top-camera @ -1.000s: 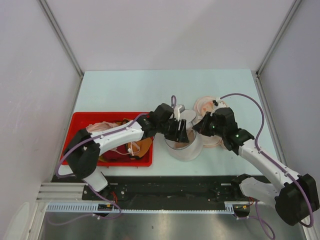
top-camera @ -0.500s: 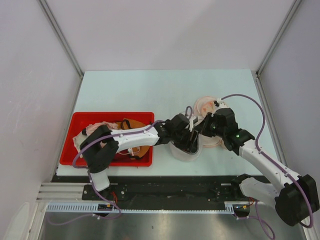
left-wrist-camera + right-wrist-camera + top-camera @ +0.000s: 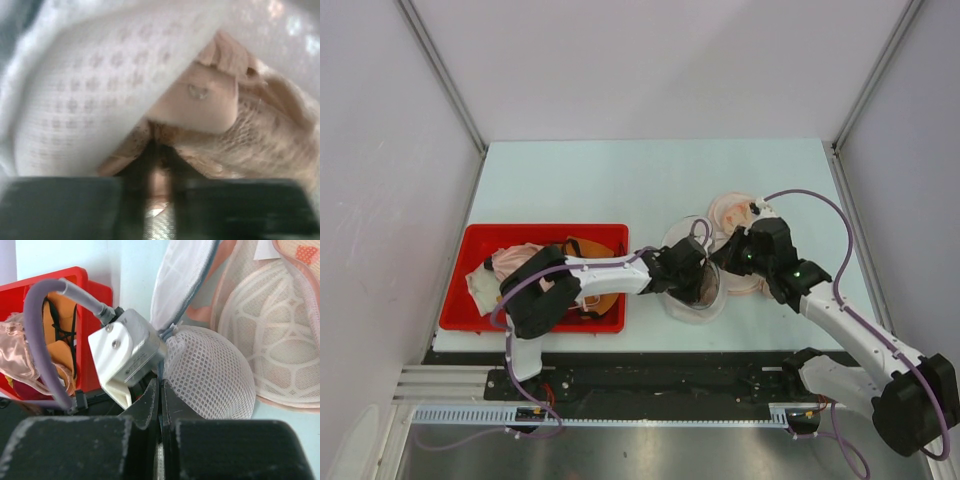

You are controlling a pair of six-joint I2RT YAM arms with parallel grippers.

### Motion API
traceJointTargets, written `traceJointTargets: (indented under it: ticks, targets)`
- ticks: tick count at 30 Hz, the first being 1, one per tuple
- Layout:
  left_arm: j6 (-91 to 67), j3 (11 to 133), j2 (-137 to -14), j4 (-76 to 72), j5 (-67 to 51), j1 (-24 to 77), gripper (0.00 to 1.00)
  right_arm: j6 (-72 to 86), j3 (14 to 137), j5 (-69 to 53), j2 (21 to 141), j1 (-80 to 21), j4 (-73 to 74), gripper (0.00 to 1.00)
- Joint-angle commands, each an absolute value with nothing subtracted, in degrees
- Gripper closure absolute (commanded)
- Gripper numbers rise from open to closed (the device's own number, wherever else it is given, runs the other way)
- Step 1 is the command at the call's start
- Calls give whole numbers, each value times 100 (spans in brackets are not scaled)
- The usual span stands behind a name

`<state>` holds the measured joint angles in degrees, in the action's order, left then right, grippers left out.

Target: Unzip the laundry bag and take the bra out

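Note:
The laundry bag (image 3: 712,300), white mesh, lies open on the table between the arms, its flap raised behind. My left gripper (image 3: 692,284) reaches down into it. In the left wrist view the white mesh (image 3: 75,100) arches over the pale pink-beige bra (image 3: 200,105), and my left gripper (image 3: 161,162) is closed to a narrow slit with pink fabric in it. My right gripper (image 3: 722,262) is shut on the bag's rim; in the right wrist view its jaws (image 3: 161,390) pinch the edge of the mesh (image 3: 210,375) next to the left wrist housing (image 3: 127,350).
A red bin (image 3: 480,240) with orange, maroon and pink garments stands at the left; its wall also shows in the right wrist view (image 3: 90,340). A pinkish round mesh bag (image 3: 735,215) with peach patterned fabric lies just behind the right gripper (image 3: 280,340).
My left arm has swung right and pushed its gripper down into the open bag. The bag's flap now stands up behind. The right gripper has kept its hold on the rim.

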<state>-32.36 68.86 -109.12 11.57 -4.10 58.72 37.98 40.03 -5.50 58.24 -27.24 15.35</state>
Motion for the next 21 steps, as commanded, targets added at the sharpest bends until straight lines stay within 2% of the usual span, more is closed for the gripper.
traceJointTargets:
  ticks: [1, 11, 16, 21]
  targets:
    - [-3103, 7101, -10724, 1580, 271, 5889, 99, 3858, 4043, -615, 5634, -2742, 1345, 100]
    - [-2681, 6847, -8422, 1731, -210, 5643, 100, 3832, 4043, -545, 5757, -2716, 1380, 100]
    - [-2934, 6601, -7753, 1249, -1131, 5283, 100, 3885, 4043, -580, 6002, -2725, 1310, 100]
    - [-3182, 6583, -7183, 1063, -1345, 4879, 100, 3876, 4043, -545, 6038, -2725, 1301, 100]
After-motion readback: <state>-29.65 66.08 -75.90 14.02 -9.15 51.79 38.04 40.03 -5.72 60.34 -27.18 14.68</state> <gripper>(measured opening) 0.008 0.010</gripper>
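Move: The bra lies inside the white laundry bag, right around my left fingertips, its middle only about 1 cm below them. The bag encloses that hand, its middle about 3 cm ahead of it. The peach mesh bag lies some 11 cm ahead and 9 cm to the right, 2 cm lower; the red bin's middle is about 35 cm left and 4 cm ahead. From my right hand, the bra is about 6 cm back, 2 cm left and 12 cm below. I shut my half-open left fingers on the bra down in the laundry bag, then draw it up through the open mouth, rising fast by about 22 cm and easing 5 cm left. Meanwhile the wrist tips some 30 degrees so the fingers point more to the right. My right hand stays put, keeping its pinch on the bag's zipper edge. ##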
